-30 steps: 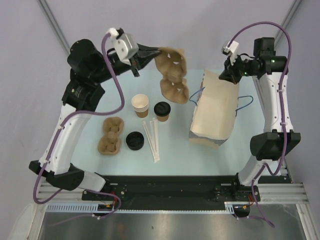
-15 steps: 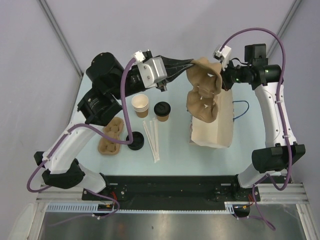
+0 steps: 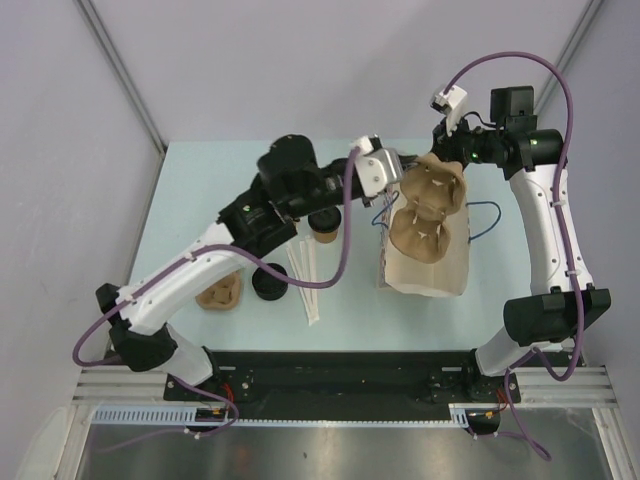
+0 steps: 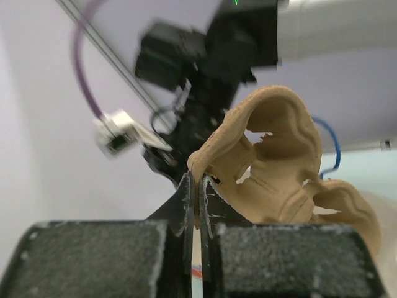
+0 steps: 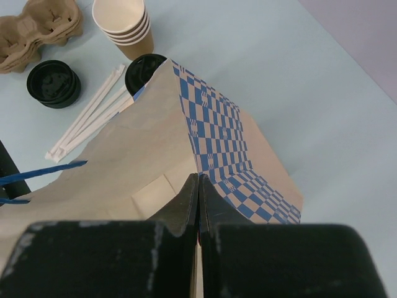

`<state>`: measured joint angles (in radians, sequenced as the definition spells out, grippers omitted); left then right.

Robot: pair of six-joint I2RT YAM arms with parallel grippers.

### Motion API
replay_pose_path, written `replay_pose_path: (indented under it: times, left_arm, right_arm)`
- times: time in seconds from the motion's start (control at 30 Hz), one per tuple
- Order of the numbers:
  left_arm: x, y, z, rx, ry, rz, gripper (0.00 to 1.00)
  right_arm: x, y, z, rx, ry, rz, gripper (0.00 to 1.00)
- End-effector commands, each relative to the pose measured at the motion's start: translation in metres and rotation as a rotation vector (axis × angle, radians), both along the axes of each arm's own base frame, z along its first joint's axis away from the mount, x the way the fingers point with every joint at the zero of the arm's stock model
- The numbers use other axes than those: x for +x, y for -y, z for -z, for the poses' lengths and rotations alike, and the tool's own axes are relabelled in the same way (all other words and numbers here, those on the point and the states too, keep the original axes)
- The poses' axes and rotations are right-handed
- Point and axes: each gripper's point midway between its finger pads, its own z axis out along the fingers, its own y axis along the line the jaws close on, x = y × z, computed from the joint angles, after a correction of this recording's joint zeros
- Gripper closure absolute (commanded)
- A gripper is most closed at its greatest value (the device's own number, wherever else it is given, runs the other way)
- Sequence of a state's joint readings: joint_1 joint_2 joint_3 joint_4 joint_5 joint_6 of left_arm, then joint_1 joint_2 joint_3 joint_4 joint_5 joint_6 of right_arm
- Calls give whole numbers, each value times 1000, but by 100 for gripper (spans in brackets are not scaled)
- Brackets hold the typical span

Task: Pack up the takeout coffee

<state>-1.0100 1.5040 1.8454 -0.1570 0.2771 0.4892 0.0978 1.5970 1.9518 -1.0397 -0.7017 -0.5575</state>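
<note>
The takeout coffee (image 3: 323, 230), a tan cup with a black lid (image 5: 142, 69), stands on the table left of the paper bag (image 3: 428, 275), half hidden under my left arm. My left gripper (image 3: 398, 186) is shut on the rim of a brown cardboard cup carrier (image 3: 430, 208), which hangs over the bag's open mouth. In the left wrist view the carrier (image 4: 282, 167) rises from the closed left gripper (image 4: 197, 181). My right gripper (image 3: 446, 150) is shut on the bag's far rim. The right wrist view shows the right gripper (image 5: 198, 181) pinching the bag (image 5: 155, 143) beside its blue checked outside.
A stack of lidless cups (image 5: 124, 25), loose black lids (image 5: 53, 82) (image 3: 268, 283), wrapped straws (image 5: 93, 112) (image 3: 305, 280) and spare carriers (image 5: 37, 28) (image 3: 220, 293) lie left of the bag. The bag's blue handles (image 3: 485, 220) stick out sideways.
My left arm has swung right, carrying the cup carrier from the back left to above the bag. The right gripper has kept hold of the bag's rim.
</note>
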Motion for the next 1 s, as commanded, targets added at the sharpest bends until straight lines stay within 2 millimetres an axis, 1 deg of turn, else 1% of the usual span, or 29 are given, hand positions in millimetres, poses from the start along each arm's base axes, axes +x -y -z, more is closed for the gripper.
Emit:
replay_pose_path:
  times: [0.0,0.03,0.1,0.13,0.2,0.23,0.27,0.33,0.4,0.43,0.47,0.53,0.57,0.63,0.67,0.7,0.83,0.9,0.93,0.97]
  left_arm:
    - [12,14,30,11,7,-38,100]
    - [15,20,57,55,-7,-38,100]
    - [17,26,80,90,-20,-34,100]
    - [18,28,96,121,-34,-32,100]
    - [19,34,117,162,-76,-27,100]
    - [16,34,121,174,-93,-12,100]
    - [14,33,131,207,-115,-4,100]
    - [9,27,132,223,-122,4,100]
    - [6,19,139,248,-127,0,100]
    - [-1,11,130,235,-120,15,100]
    - [-4,6,132,250,-134,22,100]
    - [-12,-3,124,244,-159,45,100]
    - [-17,-7,129,267,-183,68,100]
    - [-25,-12,119,264,-186,88,100]
    - [-28,-14,120,275,-194,99,100]
    - [-30,-16,115,271,-194,102,100]
    - [-29,-20,118,283,-233,96,100]
    - [-23,-19,124,283,-274,81,100]
    - [-18,-21,124,274,-288,68,100]
    - [-15,-19,129,275,-314,60,100]
  right_arm:
    - [-8,-2,-21,41,41,1,100]
    - [-9,-2,-21,44,38,0,100]
    - [-10,-2,-21,49,30,5,100]
    - [-11,-2,-21,52,25,6,100]
    - [-13,-2,-23,60,23,13,100]
    - [-14,-2,-25,63,26,13,100]
    - [-16,-1,-26,68,19,17,100]
    - [-21,-2,-30,81,18,14,100]
    - [-26,-3,-34,100,7,18,100]
    - [-31,-4,-39,115,8,15,100]
    - [-34,-5,-42,127,4,11,100]
    - [-41,-9,-48,167,-20,10,100]
    - [-44,-10,-49,182,-36,10,100]
    - [-49,-14,-51,213,-69,11,100]
    - [-50,-15,-50,222,-87,12,100]
    - [-52,-15,-49,226,-99,11,100]
    - [-56,-21,-40,242,-180,10,100]
    - [-57,-22,-33,241,-204,9,100]
    - [-57,-22,-31,237,-203,11,100]
    - [-57,-22,-26,235,-216,12,100]
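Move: My left hand still pinches the brown cup carrier by its edge; the bag's open mouth lies roughly 25 cm below it, some 4 cm ahead and 7 cm right. The lidded coffee cup is about 20 cm ahead, 12 cm left and 47 cm down; the straws lie 6 cm ahead, 17 cm left and 51 cm down. From my right hand, already holding the bag's far rim, the mouth's middle is some 11 cm back, 4 cm left and 8 cm below. I plunge my left hand about 15 cm down with the carrier into the bag's mouth, easing slightly right and forward, then ease it roughly 4 cm back and left and rise a little, fingertips tipping down some 20 degrees. Midway my right hand starts drawing the pinched rim about 5 cm back and 3 cm up, tilting as it goes. Both grips stay shut. ##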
